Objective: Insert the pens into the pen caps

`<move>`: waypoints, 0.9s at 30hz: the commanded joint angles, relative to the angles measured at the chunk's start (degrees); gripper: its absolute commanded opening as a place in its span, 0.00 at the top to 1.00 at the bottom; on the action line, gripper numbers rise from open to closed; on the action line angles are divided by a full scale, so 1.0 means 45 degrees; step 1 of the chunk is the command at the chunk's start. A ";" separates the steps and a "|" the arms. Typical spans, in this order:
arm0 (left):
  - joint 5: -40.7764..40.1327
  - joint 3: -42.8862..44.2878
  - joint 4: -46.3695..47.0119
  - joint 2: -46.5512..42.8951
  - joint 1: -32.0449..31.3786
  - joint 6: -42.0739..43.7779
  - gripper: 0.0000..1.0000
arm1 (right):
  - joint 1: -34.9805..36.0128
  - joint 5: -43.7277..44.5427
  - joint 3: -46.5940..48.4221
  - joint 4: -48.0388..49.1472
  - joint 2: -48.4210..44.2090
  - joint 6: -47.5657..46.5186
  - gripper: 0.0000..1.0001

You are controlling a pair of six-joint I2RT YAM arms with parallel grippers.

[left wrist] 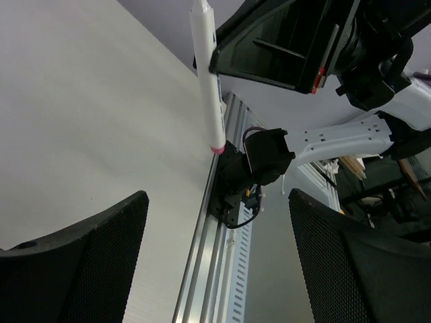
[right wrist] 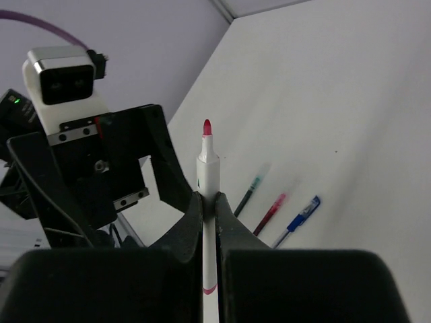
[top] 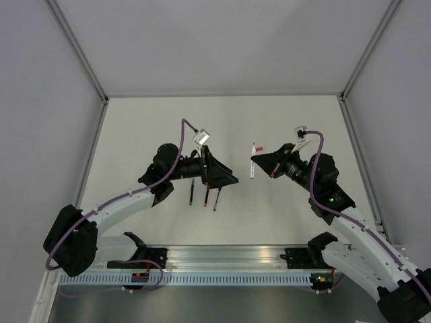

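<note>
My right gripper (right wrist: 208,200) is shut on the white pen (right wrist: 209,171), whose red tip points up and away. From above, that pen (top: 252,165) hangs over the table in the right gripper (top: 256,161). My left gripper (top: 225,176) faces it from the left, open and holding nothing. In the left wrist view the white pen (left wrist: 207,74) hangs well beyond the two wide-apart fingers (left wrist: 81,262). A dark green pen (right wrist: 250,193), a red pen (right wrist: 271,212) and a blue pen (right wrist: 300,218) lie side by side on the table. Separate pen caps are too small to make out.
The three lying pens (top: 205,195) are under the left arm's wrist, near the aluminium rail (top: 229,259) at the table's front. White walls with metal posts (top: 87,67) enclose the white table (top: 283,121) on three sides.
</note>
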 commanded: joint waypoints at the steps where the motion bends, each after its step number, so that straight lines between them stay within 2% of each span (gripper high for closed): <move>1: 0.0892 0.1396 0.1333 0.0722 -0.0610 -0.0212 0.11 | 0.0379 -0.0468 -0.0413 0.2214 -0.0489 0.1115 1.00; 4: 0.0386 0.1984 0.0649 0.1153 -0.0983 0.0199 0.11 | 0.0438 -0.0467 -0.0804 0.2742 -0.0647 0.1350 1.00; 9: 0.0170 0.2512 0.0628 0.1914 -0.1179 0.0179 0.14 | 0.0497 -0.0702 -0.1194 0.3251 -0.0783 0.1624 1.00; 18: 0.0092 0.3353 0.0999 0.3419 -0.2057 0.0199 0.28 | 0.0517 -0.0487 -0.1430 0.3388 -0.1232 0.1761 1.00; 19: 0.0111 0.3411 0.1038 0.3497 -0.2097 0.0199 0.32 | 0.0517 -0.0507 -0.1430 0.3389 -0.1272 0.1761 1.00; 22: 0.0072 0.3431 0.1174 0.3556 -0.2136 0.0141 0.50 | 0.0517 -0.0526 -0.1430 0.3291 -0.1272 0.1683 1.00; 23: -0.0005 0.3412 0.1175 0.3537 -0.2136 0.0141 0.61 | 0.0517 -0.0526 -0.1469 0.3310 -0.1253 0.1683 1.00; 27: -0.0104 0.3373 0.1116 0.3342 -0.2136 0.0160 0.84 | 0.0517 -0.0507 -0.1586 0.3350 -0.1233 0.1683 1.00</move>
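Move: The white pen stands tilted in my right hand's closed fingers, red nib up and leaning forward. From my left hand, open, the pen's middle lies about 9 cm right, 5 cm ahead and 3 cm higher; its lower end is nearly level. On the table some 24 cm below my left hand, the red cap lies about 24 cm ahead and 12 cm right; the blue pen 5 cm ahead and 7 cm left. I bring my open left hand about 8 cm to the right, rising a couple of centimetres and sinking again, to straddle the white pen's lower end, and close its fingers to pinch it there, just below my right fingers. My right hand keeps its grip and draws the pen some 2 cm back and up, tilting about 10 degrees. ##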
